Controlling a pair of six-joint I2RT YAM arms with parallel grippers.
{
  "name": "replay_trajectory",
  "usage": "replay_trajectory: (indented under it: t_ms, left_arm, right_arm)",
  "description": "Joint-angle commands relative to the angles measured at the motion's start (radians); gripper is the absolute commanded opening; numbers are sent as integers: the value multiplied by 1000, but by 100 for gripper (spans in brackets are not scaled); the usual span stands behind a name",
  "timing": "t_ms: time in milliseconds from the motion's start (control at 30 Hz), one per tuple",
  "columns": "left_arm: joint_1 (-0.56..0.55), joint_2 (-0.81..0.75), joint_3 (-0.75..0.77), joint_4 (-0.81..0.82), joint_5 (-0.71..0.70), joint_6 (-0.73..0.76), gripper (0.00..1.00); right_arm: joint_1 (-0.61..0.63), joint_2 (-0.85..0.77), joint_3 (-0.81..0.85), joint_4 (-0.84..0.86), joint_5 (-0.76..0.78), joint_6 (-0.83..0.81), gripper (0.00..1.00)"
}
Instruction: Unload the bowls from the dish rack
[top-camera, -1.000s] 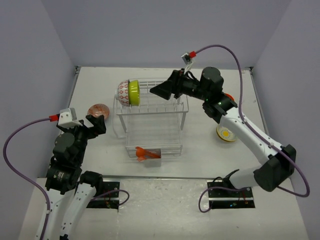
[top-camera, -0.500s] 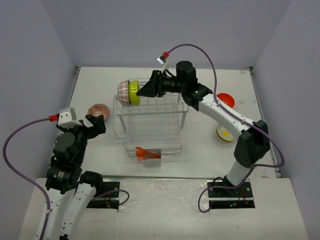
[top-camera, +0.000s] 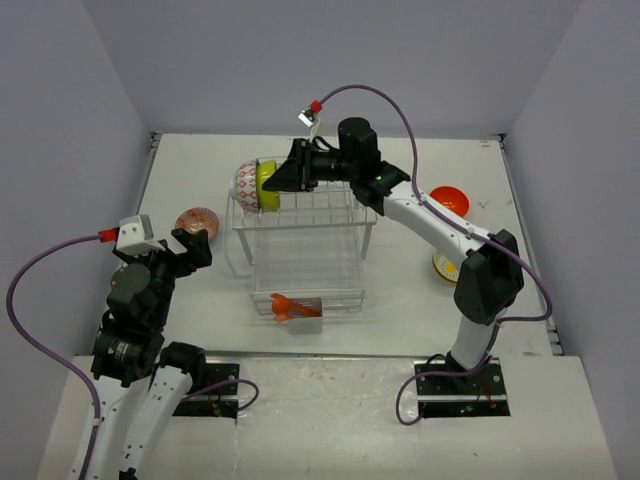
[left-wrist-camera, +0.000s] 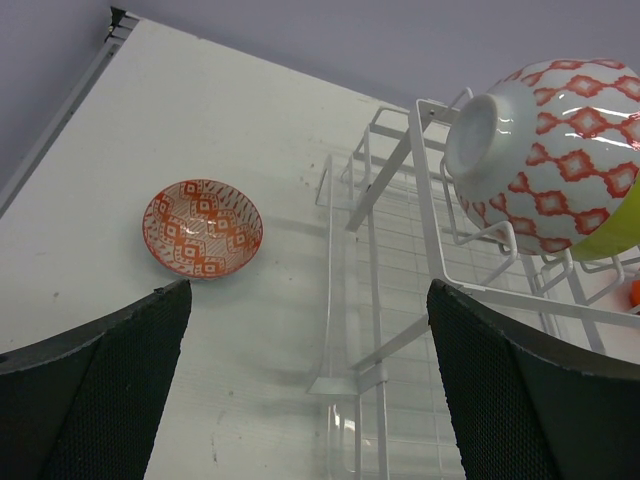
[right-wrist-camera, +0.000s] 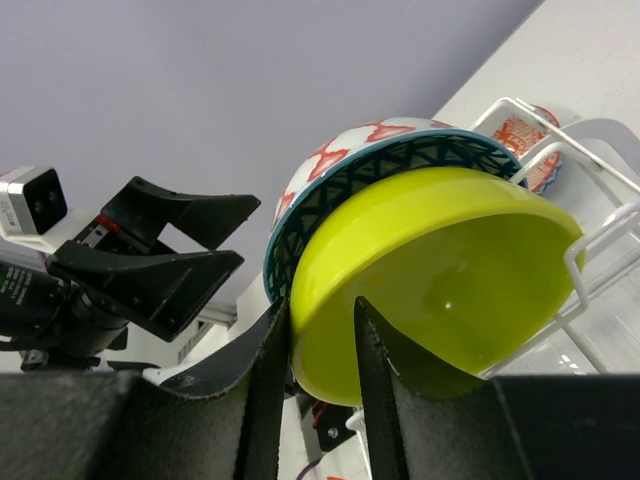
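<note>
The white wire dish rack (top-camera: 310, 262) stands mid-table. On its upper shelf's left end, a lime green bowl (top-camera: 267, 186) stands on edge, nested against a red-patterned bowl (top-camera: 244, 182). My right gripper (top-camera: 277, 181) reaches across the rack top; in the right wrist view its fingertips (right-wrist-camera: 320, 305) straddle the lime bowl's (right-wrist-camera: 440, 280) rim, one pad inside and one outside. The red-patterned bowl (right-wrist-camera: 340, 150) behind it shows a teal lattice band. My left gripper (top-camera: 192, 248) is open and empty, left of the rack (left-wrist-camera: 390, 200).
A small red-patterned bowl (top-camera: 196, 220) sits on the table left of the rack, also in the left wrist view (left-wrist-camera: 203, 227). An orange bowl (top-camera: 450, 198) and a white floral bowl (top-camera: 450, 267) lie right of the rack. Orange utensils (top-camera: 293, 307) sit in the front holder.
My right arm has swung left across the rack top and its fingers have reached the lime green bowl's rim. The left arm has not moved.
</note>
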Motion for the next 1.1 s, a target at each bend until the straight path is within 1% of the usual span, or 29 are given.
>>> replay_trajectory:
  t_ms: [0, 100, 167, 233, 267, 300, 367, 400, 467, 667, 867, 967, 1067]
  left_arm:
    - [-7, 8, 11, 7, -2, 3, 100]
    - [-7, 8, 10, 9, 1, 5, 100]
    - [-7, 8, 8, 9, 5, 6, 100]
    - [-7, 12, 10, 10, 8, 8, 100]
    - [-7, 12, 10, 10, 8, 8, 100]
    - [-7, 12, 10, 9, 8, 8, 100]
    - [-7, 11, 10, 10, 8, 8, 100]
    - [-7, 12, 10, 9, 8, 8, 100]
    - [-7, 11, 10, 9, 8, 8, 100]
    - [-7, 11, 10, 7, 1, 6, 100]
    - [-7, 11, 10, 9, -1, 6, 100]
    - [-7, 8, 10, 7, -7, 3, 100]
    - [-7, 8, 10, 7, -7, 3, 100]
  right_arm:
    - [6, 15, 34, 44, -24, 38, 32]
    - [6, 6, 4, 92, -27, 65, 26]
    - [6, 2, -13, 147, -39, 102, 20]
    - [6, -7, -38, 204, -50, 128, 17]
    - [6, -8, -42, 218, -54, 150, 15]
    - [6, -13, -52, 227, -54, 157, 11]
    - [4, -17, -62, 261, -59, 180, 7]
    - [3, -22, -76, 274, -54, 187, 3]
    - [3, -36, -90, 281, -45, 194, 0]
    - [-5, -105, -187, 333, 9, 211, 0]
    - [-26, -136, -266, 498, -4, 309, 0]
    - [-34, -143, -286, 557, 4, 338, 0]
    - [-37, -151, -283, 563, 10, 340, 0]
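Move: The right hand, pointing left, already has its open fingers either side of the upper near rim of the yellow-green bowl; that bowl's middle is about 3 cm to the left, 2 cm ahead and 5 cm below. The red diamond-patterned bowl sits right behind it, roughly 7 cm left, 2 cm ahead and 5 cm down. A bowl stands on the table some 21 cm left, level fore and aft, 30 cm down. From the idle left hand the yellow-green bowl is about 13 cm ahead and 14 cm right, near its height. The right hand closes its one-third-open fingers on the yellow-green bowl's upper near rim, one finger inside the bowl and the other outside next to the patterned bowl, while easing back about 1 cm and very slightly left and up. With the rim pinched it then draws some 2 cm to the right, away from the patterned bowl, creeping a little higher as the wrist rolls the fingertips up by roughly 10 degrees in all. ##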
